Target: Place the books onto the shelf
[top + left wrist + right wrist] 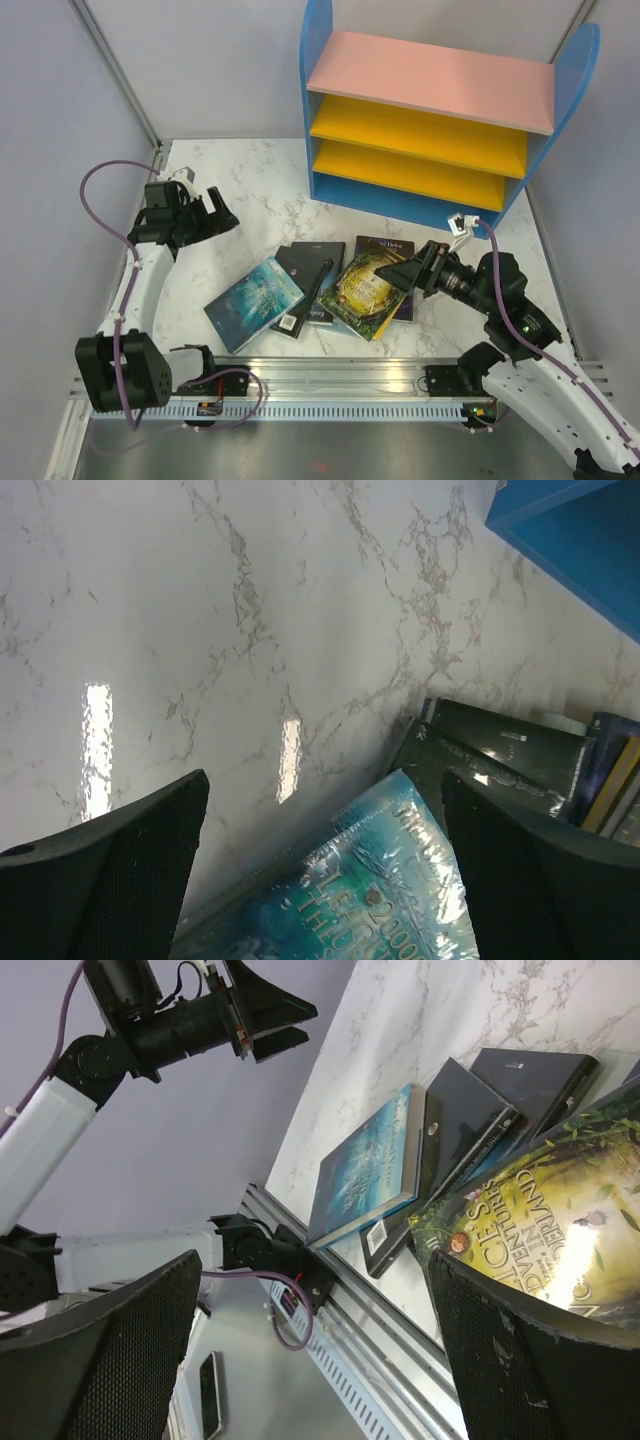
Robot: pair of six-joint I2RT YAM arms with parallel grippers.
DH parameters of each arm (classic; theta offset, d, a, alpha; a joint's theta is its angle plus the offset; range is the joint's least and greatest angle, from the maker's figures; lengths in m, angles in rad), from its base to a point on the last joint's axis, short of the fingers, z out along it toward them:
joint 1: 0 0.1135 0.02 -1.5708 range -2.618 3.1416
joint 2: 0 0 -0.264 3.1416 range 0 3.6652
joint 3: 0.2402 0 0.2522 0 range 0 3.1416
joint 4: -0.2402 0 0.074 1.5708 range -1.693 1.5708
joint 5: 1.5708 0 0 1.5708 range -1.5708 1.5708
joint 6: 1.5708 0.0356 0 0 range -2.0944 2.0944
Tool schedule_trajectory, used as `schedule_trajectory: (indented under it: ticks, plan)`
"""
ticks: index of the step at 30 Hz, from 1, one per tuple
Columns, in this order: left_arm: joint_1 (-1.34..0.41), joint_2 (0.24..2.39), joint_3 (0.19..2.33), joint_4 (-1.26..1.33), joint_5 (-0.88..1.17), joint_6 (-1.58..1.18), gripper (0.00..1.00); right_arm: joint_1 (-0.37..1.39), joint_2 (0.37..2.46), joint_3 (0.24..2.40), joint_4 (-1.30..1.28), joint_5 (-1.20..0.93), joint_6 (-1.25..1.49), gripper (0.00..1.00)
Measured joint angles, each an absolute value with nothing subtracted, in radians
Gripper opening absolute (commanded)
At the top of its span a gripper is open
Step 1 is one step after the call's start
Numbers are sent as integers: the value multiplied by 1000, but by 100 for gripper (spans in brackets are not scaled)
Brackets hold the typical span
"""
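The books lie fanned out mid-table: a teal-blue one (255,300), a black one (303,268), a green-gold one (362,292) and a dark purple one (388,247). The shelf (430,80), with blue sides, a pink top and yellow boards, stands at the back right with nothing on it. My left gripper (218,215) hangs open above bare marble, left of the books. In the left wrist view the teal-blue book (390,890) shows between the open fingers (120,880). My right gripper (398,272) is open high over the green-gold book (545,1210), holding nothing.
Grey walls close in the table on the left and right. A metal rail (330,385) runs along the near edge between the arm bases. A phone (212,1395) lies on the metal surface below the rail. The shelf's blue corner (580,540) shows in the left wrist view.
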State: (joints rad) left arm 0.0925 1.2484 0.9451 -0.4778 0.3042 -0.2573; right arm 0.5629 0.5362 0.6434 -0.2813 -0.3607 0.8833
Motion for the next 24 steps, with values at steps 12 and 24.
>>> schedule_trajectory:
  ticks: [12,24]
  plan:
    - [151,1195,931,-500,542,-505,100,563,699,735,-480,-289,857,98]
    - [-517,1350,1132,-554,305,-519,95,563,766,648,-696,-203,900,98]
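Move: The Alice book lies about 31 cm to the left hand's right, 16 cm back and 13 cm below. From the left hand the blue Jules Verne book is some 18 cm back and 5 cm right, the black book about 14 cm back and 16 cm right. The Alice book is 6 cm left, 4 cm ahead and 23 cm below the right hand, with the dark-blue Defoe book about 7 cm ahead, 1 cm left. Both grippers near the Alice book wide open, the left sweeping 20 cm right, the right sinking 13 cm, tipping down. ##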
